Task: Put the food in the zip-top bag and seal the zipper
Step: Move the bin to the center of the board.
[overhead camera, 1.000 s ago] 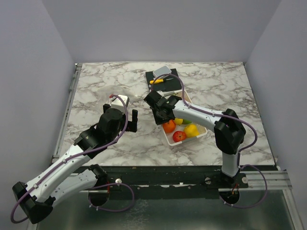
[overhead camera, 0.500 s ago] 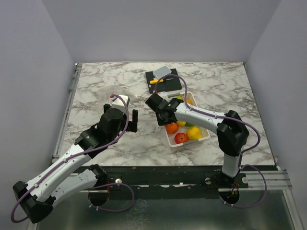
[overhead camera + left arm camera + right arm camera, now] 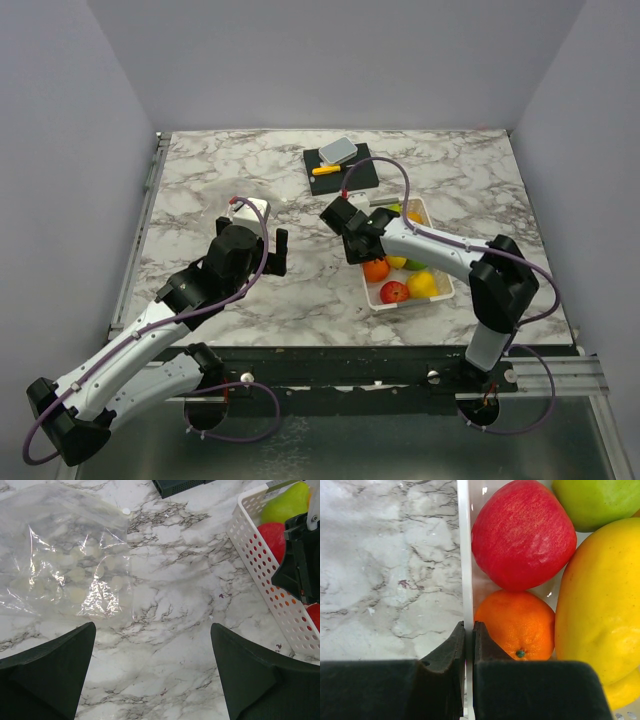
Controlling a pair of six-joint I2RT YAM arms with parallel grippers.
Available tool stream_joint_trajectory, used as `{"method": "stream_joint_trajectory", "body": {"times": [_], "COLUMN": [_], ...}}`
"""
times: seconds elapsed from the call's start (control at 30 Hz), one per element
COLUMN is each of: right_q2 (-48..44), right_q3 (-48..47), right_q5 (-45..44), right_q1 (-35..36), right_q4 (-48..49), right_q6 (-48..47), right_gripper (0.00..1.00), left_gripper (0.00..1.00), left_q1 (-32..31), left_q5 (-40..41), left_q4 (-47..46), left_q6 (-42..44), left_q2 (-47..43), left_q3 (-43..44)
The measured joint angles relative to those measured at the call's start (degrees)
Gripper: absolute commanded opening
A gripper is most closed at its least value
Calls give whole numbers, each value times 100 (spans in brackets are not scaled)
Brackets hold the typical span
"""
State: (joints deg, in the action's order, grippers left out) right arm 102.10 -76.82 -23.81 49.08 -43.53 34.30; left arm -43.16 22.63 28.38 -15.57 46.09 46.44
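The food lies in a white slatted basket [image 3: 412, 303] right of centre: an orange [image 3: 517, 625], a red apple [image 3: 522, 535], a big yellow fruit [image 3: 600, 605] and a green one [image 3: 595, 502]. My right gripper [image 3: 468, 630] is shut on the basket's left wall [image 3: 465, 555], one finger outside and one inside against the orange. The zip-top bag [image 3: 65, 555] lies flat and crinkled on the marble, ahead and left of my left gripper [image 3: 152, 627], which hovers open over bare table. I cannot pick out the zipper.
A black board [image 3: 343, 165] at the back centre carries a yellow-handled knife [image 3: 328, 169] and a grey block [image 3: 338, 150]. The basket [image 3: 260, 565] stands to the right of my left gripper. Grey walls close in the table on three sides.
My right gripper has closed on the basket's wall and dragged the basket with its fruit to the right and a little nearer. The left arm has stayed still.
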Motion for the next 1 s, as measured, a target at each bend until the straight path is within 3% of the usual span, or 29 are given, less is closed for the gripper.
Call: {"method": "stream_joint_trajectory", "body": {"times": [0.27, 0.47, 1.0], "right_q2": [-306, -420, -925], "right_q3": [365, 490, -181], "right_q5": [2, 37, 269], "right_q1": [-313, -413, -415], "right_q4": [35, 68, -44], "right_q6": [-114, -144, -352], "right_gripper": [1, 28, 50], "left_gripper": [99, 99, 99], "left_q1": [2, 0, 2], "left_q5": [-2, 0, 413], "left_q4": [0, 0, 151], "left_q6": [-2, -2, -31], "left_q2": [0, 2, 330], "left_q3": [0, 0, 186]}}
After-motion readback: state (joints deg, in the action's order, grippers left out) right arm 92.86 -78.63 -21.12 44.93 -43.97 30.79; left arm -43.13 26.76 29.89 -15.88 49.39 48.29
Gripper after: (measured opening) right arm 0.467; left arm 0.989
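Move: The right fingers are already shut on the bin's left rim, its middle about 11 cm to their right, 3 cm ahead and 4 cm lower. The orange lies just inside, 4 cm right, the red fruit 7 cm ahead and 5 cm right, the yellow mango 3 cm ahead and 10 cm right. From the left hand the bin's middle is roughly 36 cm to the right, level with it, some 17 cm below. The right hand drags the bin rightward about 3.5 cm by its rim, lets go and rises some 6.5 cm. ##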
